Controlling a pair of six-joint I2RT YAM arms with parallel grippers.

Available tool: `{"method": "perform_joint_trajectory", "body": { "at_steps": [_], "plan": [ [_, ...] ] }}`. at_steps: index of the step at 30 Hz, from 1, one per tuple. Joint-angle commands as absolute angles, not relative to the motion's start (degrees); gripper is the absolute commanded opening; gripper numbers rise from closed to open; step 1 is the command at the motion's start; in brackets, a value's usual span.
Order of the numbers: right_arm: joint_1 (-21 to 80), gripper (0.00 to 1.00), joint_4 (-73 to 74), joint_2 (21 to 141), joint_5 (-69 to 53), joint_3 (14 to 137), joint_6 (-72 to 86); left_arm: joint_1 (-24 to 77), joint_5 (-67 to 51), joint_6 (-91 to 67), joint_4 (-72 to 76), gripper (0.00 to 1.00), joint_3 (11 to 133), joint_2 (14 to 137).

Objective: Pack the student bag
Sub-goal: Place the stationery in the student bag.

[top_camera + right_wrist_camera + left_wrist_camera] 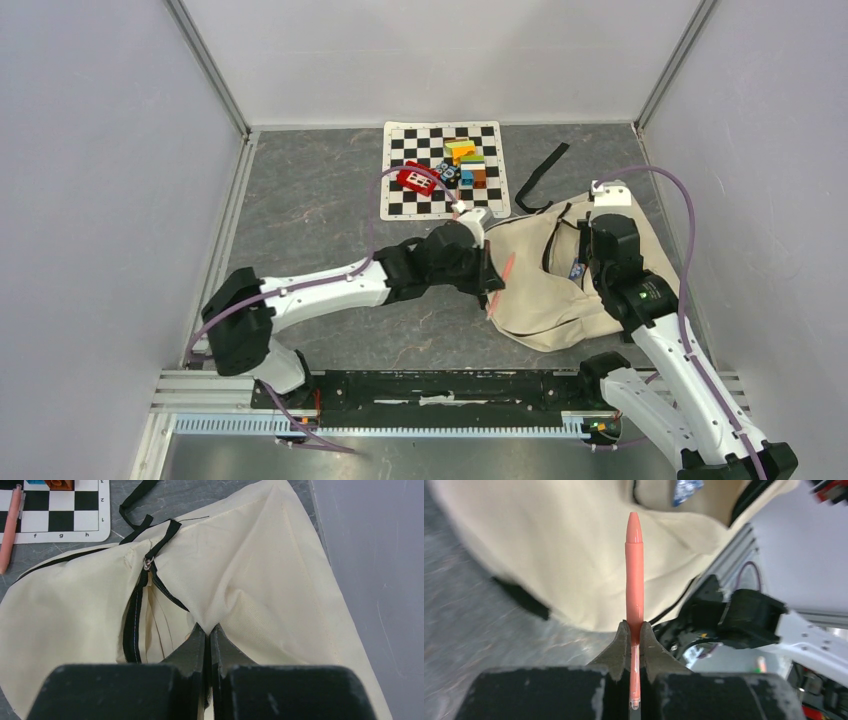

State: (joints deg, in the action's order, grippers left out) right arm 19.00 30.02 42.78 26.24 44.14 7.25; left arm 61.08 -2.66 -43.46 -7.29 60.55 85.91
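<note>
The student bag is a cream fabric backpack with black zippers, lying at the right of the table. My left gripper is shut on a salmon-pink pen that points at the bag's cream side. In the top view this gripper hovers at the bag's left edge. My right gripper is shut on a pinched fold of the bag's fabric, beside the parted zipper opening. A pink pen shows at the left edge of the right wrist view.
A checkered mat lies at the back with coloured blocks and a red item on it. A black strap trails from the bag toward the back. Grey walls close in both sides.
</note>
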Motion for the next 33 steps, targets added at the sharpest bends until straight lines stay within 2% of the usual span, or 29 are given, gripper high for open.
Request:
{"method": "perform_joint_trajectory", "body": {
  "at_steps": [1, 15, 23, 33],
  "plan": [
    [19.3, 0.00, 24.4, 41.3, 21.8, 46.9, 8.5, 63.2, -7.0, -49.4, -3.9, 0.02, 70.7, 92.9],
    [19.3, 0.00, 26.2, 40.2, 19.6, 47.8, 8.4, 64.3, -18.4, -51.1, -7.2, 0.02, 100.4, 119.8],
    [19.3, 0.00, 26.3, 40.9, 19.5, 48.2, 7.9, 64.2, -17.1, -54.7, -3.5, 0.02, 106.7, 125.7],
    [19.3, 0.00, 27.8, 39.5, 18.5, 47.1, 8.2, 63.3, -5.9, -58.0, 4.3, 0.02, 107.8, 128.5]
  ]
}}
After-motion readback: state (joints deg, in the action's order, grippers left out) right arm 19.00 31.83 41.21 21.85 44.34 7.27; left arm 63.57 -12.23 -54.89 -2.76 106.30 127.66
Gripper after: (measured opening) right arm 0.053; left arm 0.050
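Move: About 20 cm to the left hand's right, some 5 cm ahead and 4 cm lower, lies the bag opening; the pink pen is already in the left fingers. The blue packet inside the opening is roughly 20 cm right, 3 cm ahead and 8 cm below, and the second pen 25 cm ahead, 7 cm left and 15 cm down. The right hand, gripping the bag's edge, has the opening about 7 cm to its left, 5 cm back and 5 cm down. Swinging the held pink pen right about 20 cm to the bag opening, the left hand first lifts 2 to 3 cm, dips nearly 4 cm at the opening, then eases forward and slightly up. Its fingers stay shut and turn some 15 degrees to point more squarely right, ending with the pen poked under the zippered edge, while the right hand keeps that edge pinched, almost still. ##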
